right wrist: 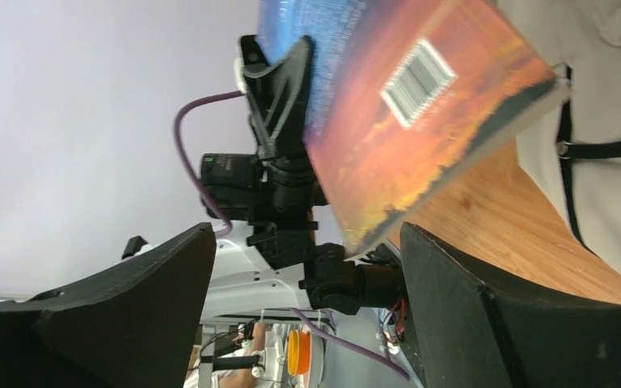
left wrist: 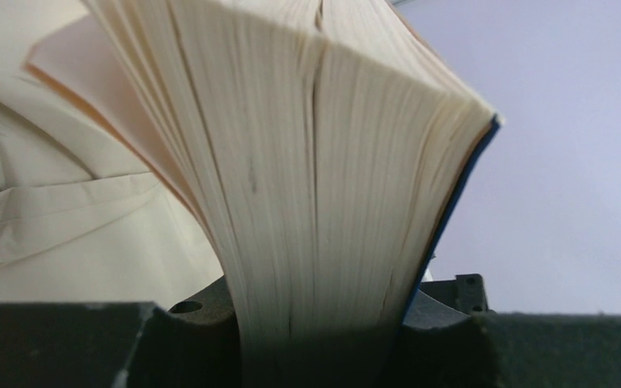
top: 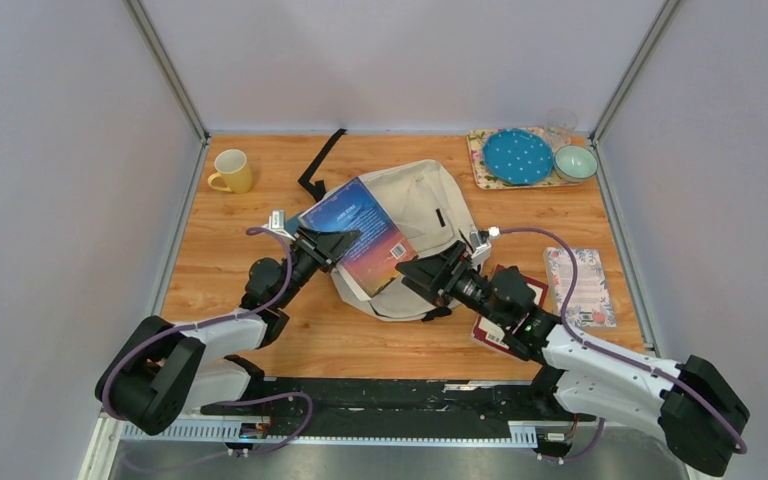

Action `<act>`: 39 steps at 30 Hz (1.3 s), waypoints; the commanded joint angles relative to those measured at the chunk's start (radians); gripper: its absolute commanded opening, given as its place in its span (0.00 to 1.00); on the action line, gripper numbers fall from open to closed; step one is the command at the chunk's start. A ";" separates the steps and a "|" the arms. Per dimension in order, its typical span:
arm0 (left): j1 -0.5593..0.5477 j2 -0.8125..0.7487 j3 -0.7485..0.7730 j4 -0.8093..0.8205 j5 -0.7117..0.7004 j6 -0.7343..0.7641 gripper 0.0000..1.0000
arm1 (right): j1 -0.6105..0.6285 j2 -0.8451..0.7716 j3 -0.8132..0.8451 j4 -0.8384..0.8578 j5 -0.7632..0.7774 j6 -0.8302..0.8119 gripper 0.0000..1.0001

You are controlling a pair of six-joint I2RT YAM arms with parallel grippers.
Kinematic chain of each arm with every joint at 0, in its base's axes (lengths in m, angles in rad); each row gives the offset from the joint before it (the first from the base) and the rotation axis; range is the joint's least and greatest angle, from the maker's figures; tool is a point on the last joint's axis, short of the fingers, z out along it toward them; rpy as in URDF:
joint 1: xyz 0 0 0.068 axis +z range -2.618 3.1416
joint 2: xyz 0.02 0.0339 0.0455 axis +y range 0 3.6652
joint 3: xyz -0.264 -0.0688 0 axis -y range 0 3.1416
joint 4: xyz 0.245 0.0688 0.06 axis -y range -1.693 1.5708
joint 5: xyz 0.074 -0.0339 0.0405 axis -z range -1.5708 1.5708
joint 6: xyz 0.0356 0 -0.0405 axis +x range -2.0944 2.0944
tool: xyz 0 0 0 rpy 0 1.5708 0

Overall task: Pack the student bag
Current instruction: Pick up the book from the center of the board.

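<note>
The student bag (top: 425, 205) is a cream backpack lying flat mid-table, its black strap (top: 320, 165) trailing to the far left. A thick book (top: 360, 232) with a blue-and-orange cover is held tilted over the bag's left part, with my left gripper (top: 328, 246) shut on its left edge. In the left wrist view the fanned pages (left wrist: 315, 178) fill the frame, clamped between my jaws (left wrist: 319, 323), with bag fabric (left wrist: 48, 218) behind. My right gripper (top: 430, 272) stands open at the bag's near edge, empty. From the right wrist, the open gripper (right wrist: 307, 307) faces the book (right wrist: 420, 105) and the bag (right wrist: 606, 162).
A red book (top: 512, 312) lies under my right arm, and a floral notebook (top: 582, 286) to its right. A yellow mug (top: 232, 170) stands at the back left. A tray (top: 482, 160) at the back right bears a blue plate (top: 518, 156), a bowl (top: 575, 162) and a glass (top: 560, 124).
</note>
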 commanded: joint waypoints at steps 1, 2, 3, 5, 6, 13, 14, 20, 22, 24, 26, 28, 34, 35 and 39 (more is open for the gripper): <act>-0.018 -0.019 0.099 0.520 -0.012 -0.002 0.00 | 0.007 0.056 -0.032 0.100 0.037 0.030 0.87; -0.020 -0.023 0.102 0.520 -0.012 0.005 0.00 | 0.007 0.091 -0.029 0.113 0.028 0.034 0.87; -0.022 -0.026 0.108 0.520 -0.018 0.009 0.00 | 0.008 0.105 -0.026 0.128 0.014 0.039 0.87; -0.028 -0.039 0.108 0.520 -0.025 0.023 0.00 | 0.011 0.150 -0.032 0.196 0.011 0.051 0.87; -0.029 -0.042 0.108 0.520 -0.031 0.029 0.00 | 0.011 0.162 -0.034 0.222 0.011 0.054 0.87; -0.034 -0.065 0.072 0.521 -0.078 -0.001 0.00 | 0.010 0.328 0.061 0.435 -0.015 -0.019 0.88; -0.034 -0.065 0.070 0.521 -0.079 -0.006 0.00 | 0.011 0.357 0.072 0.462 -0.017 -0.016 0.88; -0.035 -0.085 0.053 0.523 -0.094 -0.023 0.00 | 0.013 0.552 0.092 0.803 0.006 0.059 0.81; -0.035 -0.094 0.041 0.523 -0.105 -0.017 0.00 | 0.013 0.601 0.094 0.884 0.015 0.076 0.71; -0.035 -0.102 0.027 0.523 -0.113 -0.017 0.00 | 0.011 0.619 0.094 0.914 0.017 0.090 0.62; -0.035 -0.106 0.018 0.521 -0.110 -0.021 0.00 | 0.011 0.626 0.092 0.914 0.031 0.091 0.61; -0.035 -0.105 0.015 0.524 -0.104 -0.037 0.00 | 0.011 0.622 0.094 0.914 0.040 0.084 0.64; -0.035 -0.106 0.009 0.523 -0.093 -0.060 0.00 | 0.001 0.613 0.120 0.874 0.071 0.065 0.64; -0.035 -0.106 0.009 0.523 -0.094 -0.064 0.00 | -0.004 0.621 0.124 0.871 0.068 0.062 0.63; -0.035 -0.103 0.012 0.523 -0.081 -0.087 0.00 | -0.024 0.644 0.128 0.900 0.063 0.071 0.44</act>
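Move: The right hand, open, is going for the blue-orange book; the book's middle is about 7 cm ahead, 8 cm to its left and some 3 cm lower. The backpack lies roughly 20 cm below that hand and 5 cm ahead; the red book is about 22 cm to its right, 9 cm back, on the table. The left hand already grips the blue-orange book, whose middle is about 3 cm to its right. Right hand dips, then reaches about 8 cm left-forward, part-closing around the book's barcode end while left raises it. ##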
